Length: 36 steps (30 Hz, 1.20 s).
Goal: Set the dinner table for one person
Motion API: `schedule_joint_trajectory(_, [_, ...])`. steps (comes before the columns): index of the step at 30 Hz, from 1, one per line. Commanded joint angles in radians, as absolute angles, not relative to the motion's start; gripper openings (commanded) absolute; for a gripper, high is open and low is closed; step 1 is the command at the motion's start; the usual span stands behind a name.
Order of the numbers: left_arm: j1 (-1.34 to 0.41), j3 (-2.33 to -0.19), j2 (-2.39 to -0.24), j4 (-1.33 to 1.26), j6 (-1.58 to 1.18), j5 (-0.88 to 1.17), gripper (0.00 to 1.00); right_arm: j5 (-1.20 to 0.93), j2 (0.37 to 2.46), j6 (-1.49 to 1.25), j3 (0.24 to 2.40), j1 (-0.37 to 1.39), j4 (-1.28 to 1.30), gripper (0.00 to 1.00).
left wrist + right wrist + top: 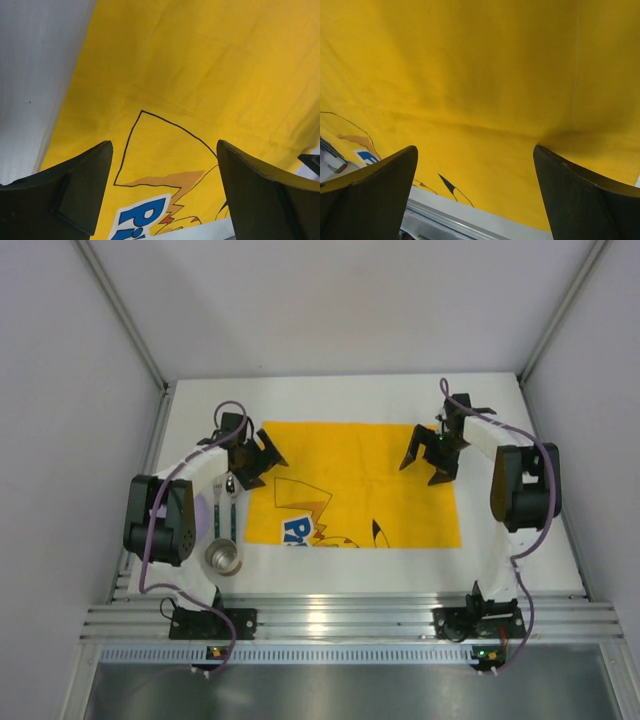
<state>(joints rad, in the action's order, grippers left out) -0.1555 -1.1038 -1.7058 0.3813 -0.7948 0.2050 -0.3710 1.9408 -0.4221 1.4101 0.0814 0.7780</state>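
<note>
The white dinner table (350, 400) carries a yellow cartoon-printed cloth mat (355, 485), spread flat in the middle. My left gripper (262, 462) is open and empty over the mat's left edge; the mat (200, 75) fills its wrist view. My right gripper (428, 462) is open and empty over the mat's right part; the mat (480, 75) fills that view too. A fork and a spoon with teal handles (225, 508) lie left of the mat. A metal cup (223, 558) stands near the front left.
A purple plate (203, 515) lies partly hidden under the left arm. Grey walls close in the table on the left, back and right. An aluminium rail (350, 618) runs along the near edge.
</note>
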Motion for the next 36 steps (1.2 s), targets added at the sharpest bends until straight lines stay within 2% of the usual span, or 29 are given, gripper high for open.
schedule_joint_trajectory(1, [-0.158, -1.212, -1.768, 0.336, -0.746, 0.239, 0.89, -0.402, 2.006, -0.428, 1.496, 0.087, 0.749, 0.99])
schedule_joint_trajectory(9, [-0.158, -1.347, -1.94, 0.414, -0.712, 0.207, 0.88, -0.37, 2.169, -0.416, 1.62, 0.083, 0.776, 0.97])
schedule_joint_trajectory(18, [-0.156, -1.491, -2.051, 0.474, -0.677, 0.198, 0.89, -0.318, 2.249, -0.416, 1.773, 0.071, 0.857, 0.96])
schedule_joint_trajectory(23, [-0.156, -1.577, -2.111, 0.506, -0.676, 0.215, 0.89, -0.304, 2.25, -0.422, 1.784, 0.071, 0.864, 0.97])
schedule_joint_trajectory(36, [-0.156, -1.775, -2.112, 0.578, -0.706, 0.221, 0.9, -0.446, 2.217, -0.465, 1.922, 0.057, 0.857, 0.97])
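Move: Across the yellow cloth from each other, both open grippers hang low. Its middle lies about 25 cm right and 8 cm back from the left hand, some 3 cm below; from the right hand about 23 cm left and 7 cm back, 2 cm below. To the left hand's left lie the spoon (9 cm left, 15 back) and the fork (14 left, 15 back), with the metal cup 12 cm left and 29 back. Sinking the last couple of centimetres onto the yellow cloth, both hands press their open fingertips on it and sweep forward together, the left about 11 cm, the right about 9 cm with a near-pause partway. The left hand turns slightly clockwise; both rise a little at the end, fingers staying wide open. ##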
